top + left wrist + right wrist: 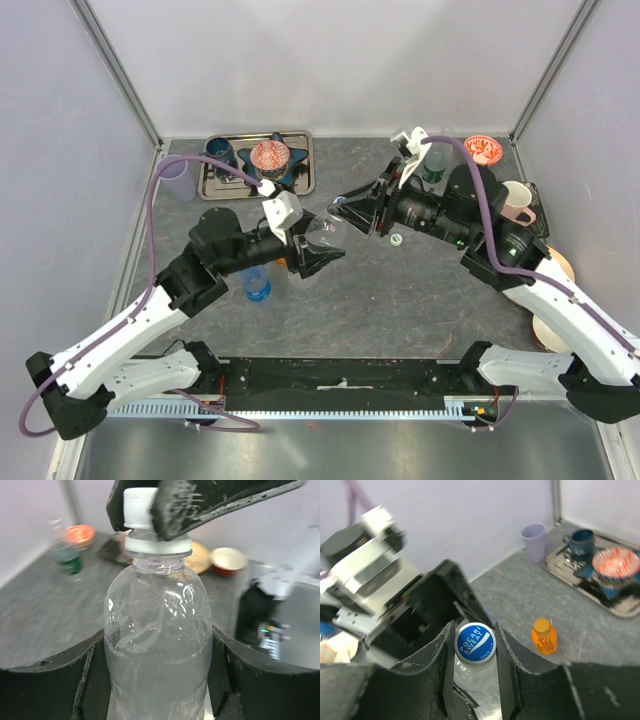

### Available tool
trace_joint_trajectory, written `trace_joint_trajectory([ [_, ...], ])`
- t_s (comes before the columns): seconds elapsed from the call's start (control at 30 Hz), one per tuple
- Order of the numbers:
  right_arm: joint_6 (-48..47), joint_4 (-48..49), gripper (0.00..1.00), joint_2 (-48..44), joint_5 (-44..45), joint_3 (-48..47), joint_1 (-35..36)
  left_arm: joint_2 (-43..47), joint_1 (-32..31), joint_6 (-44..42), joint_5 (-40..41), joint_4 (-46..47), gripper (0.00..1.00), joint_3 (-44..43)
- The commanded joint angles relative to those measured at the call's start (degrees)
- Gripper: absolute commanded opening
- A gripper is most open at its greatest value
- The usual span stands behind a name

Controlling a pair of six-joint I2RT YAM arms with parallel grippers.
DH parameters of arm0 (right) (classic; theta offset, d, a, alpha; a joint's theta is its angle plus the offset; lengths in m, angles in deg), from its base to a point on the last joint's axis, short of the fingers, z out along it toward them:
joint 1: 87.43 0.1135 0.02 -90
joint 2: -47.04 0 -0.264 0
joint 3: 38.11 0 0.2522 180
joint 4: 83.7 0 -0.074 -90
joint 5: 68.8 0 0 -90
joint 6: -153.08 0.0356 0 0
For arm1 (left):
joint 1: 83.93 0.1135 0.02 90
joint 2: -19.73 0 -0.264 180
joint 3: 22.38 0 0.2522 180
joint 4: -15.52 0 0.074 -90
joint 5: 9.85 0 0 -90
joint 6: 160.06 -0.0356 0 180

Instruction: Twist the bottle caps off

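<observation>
A clear water bottle is held off the table, my left gripper shut on its body. Its bottle cap is white with a blue printed top, and my right gripper is shut on it, one finger on each side. In the top view the two grippers meet mid-table, left and right. A loose white and green cap lies on the table by the right arm. A small orange bottle with an orange cap stands nearby. A blue-labelled bottle stands beside the left arm.
A metal tray at the back holds a blue cup and a red patterned bowl. A lilac cup stands left of it. A green-labelled bottle, a red bowl and a pink mug sit at the back right.
</observation>
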Motion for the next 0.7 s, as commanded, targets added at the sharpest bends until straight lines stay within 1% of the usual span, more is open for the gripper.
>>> trace_joint_trajectory([
  [0.0, -11.6, 0.1, 0.0, -2.1, -17.9, -2.7, 0.0, 0.0, 8.5, 17.3, -42.1, 10.9, 0.38, -2.8],
  [0.03, -13.8, 0.3, 0.0, -3.5, -20.9, -2.1, 0.1, -1.1, 10.5, 24.1, -49.9, 14.0, 0.38, -2.6],
  [0.07, -14.4, 0.8, 0.0, -4.3, -23.2, -1.5, 0.1, -1.7, 11.3, 27.4, -53.0, 21.2, 0.38, -2.4],
  [0.1, -14.8, 1.5, 0.0, -5.2, -26.8, -0.7, 0.1, -2.4, 11.7, 30.6, -55.5, 24.7, 0.39, -1.7],
  [0.13, -15.2, 2.8, 0.0, -6.5, -28.2, 0.4, 0.1, -3.2, 12.0, 36.3, -59.2, 27.9, 0.39, -1.4],
  [0.17, -15.4, 3.4, 0.0, -7.0, -29.5, 0.8, 0.1, -4.6, 12.1, 38.6, -60.5, 33.5, 0.4, -1.1],
  [0.2, -15.4, 4.3, 0.0, -7.4, -32.2, 1.1, 0.1, -5.5, 12.1, 40.7, -61.7, 35.8, 0.4, -0.9],
  [0.23, -15.1, 5.1, 0.0, -7.9, -33.8, 1.6, 0.1, -6.2, 12.1, 44.9, -63.0, 38.8, 0.4, -0.6],
  [0.27, -14.0, 5.8, 0.0, -8.1, -35.5, 1.8, 0.1, -7.3, 12.1, 46.7, -63.6, 43.6, 0.41, -0.3],
  [0.33, -12.6, 8.3, 0.0, -8.5, -39.9, 2.0, 0.1, -8.4, 12.2, 49.6, -64.8, 46.5, 0.41, 0.1],
  [0.43, -10.3, 11.0, 0.0, -8.7, -45.5, 2.0, 0.1, -10.4, 12.2, 51.8, -65.7, 49.5, 0.41, -0.3],
  [0.5, -9.6, 12.0, 0.0, -9.0, -47.6, 1.9, 0.1, -11.4, 12.2, 52.6, -66.0, 51.0, 0.41, -0.8],
  [0.57, -9.5, 12.4, 0.0, -9.5, -51.6, 2.1, 0.1, -12.0, 12.2, 53.2, -66.7, 51.4, 0.4, -1.3],
  [0.67, -8.4, 13.9, 0.0, -10.1, -53.6, 2.9, 0.1, -13.0, 12.2, 53.4, -66.8, 51.8, 0.4, -1.7],
])
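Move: The left hand still grips the clear bottle, and its cap lies some 5 cm ahead, 5 cm right and 5 cm above that hand. The right fingers already pinch the cap, with the bottle's middle about 5 cm back, 5 cm left and 5 cm below. Far beneath, the orange bottle stands roughly 7 cm ahead and 11 cm left of the left hand, and a loose cap lies 9 cm ahead and 15 cm right of the right hand. Gripping bottle and cap, both hands draw back about 13 cm, rising slightly, left turning clockwise, right counter-clockwise. ##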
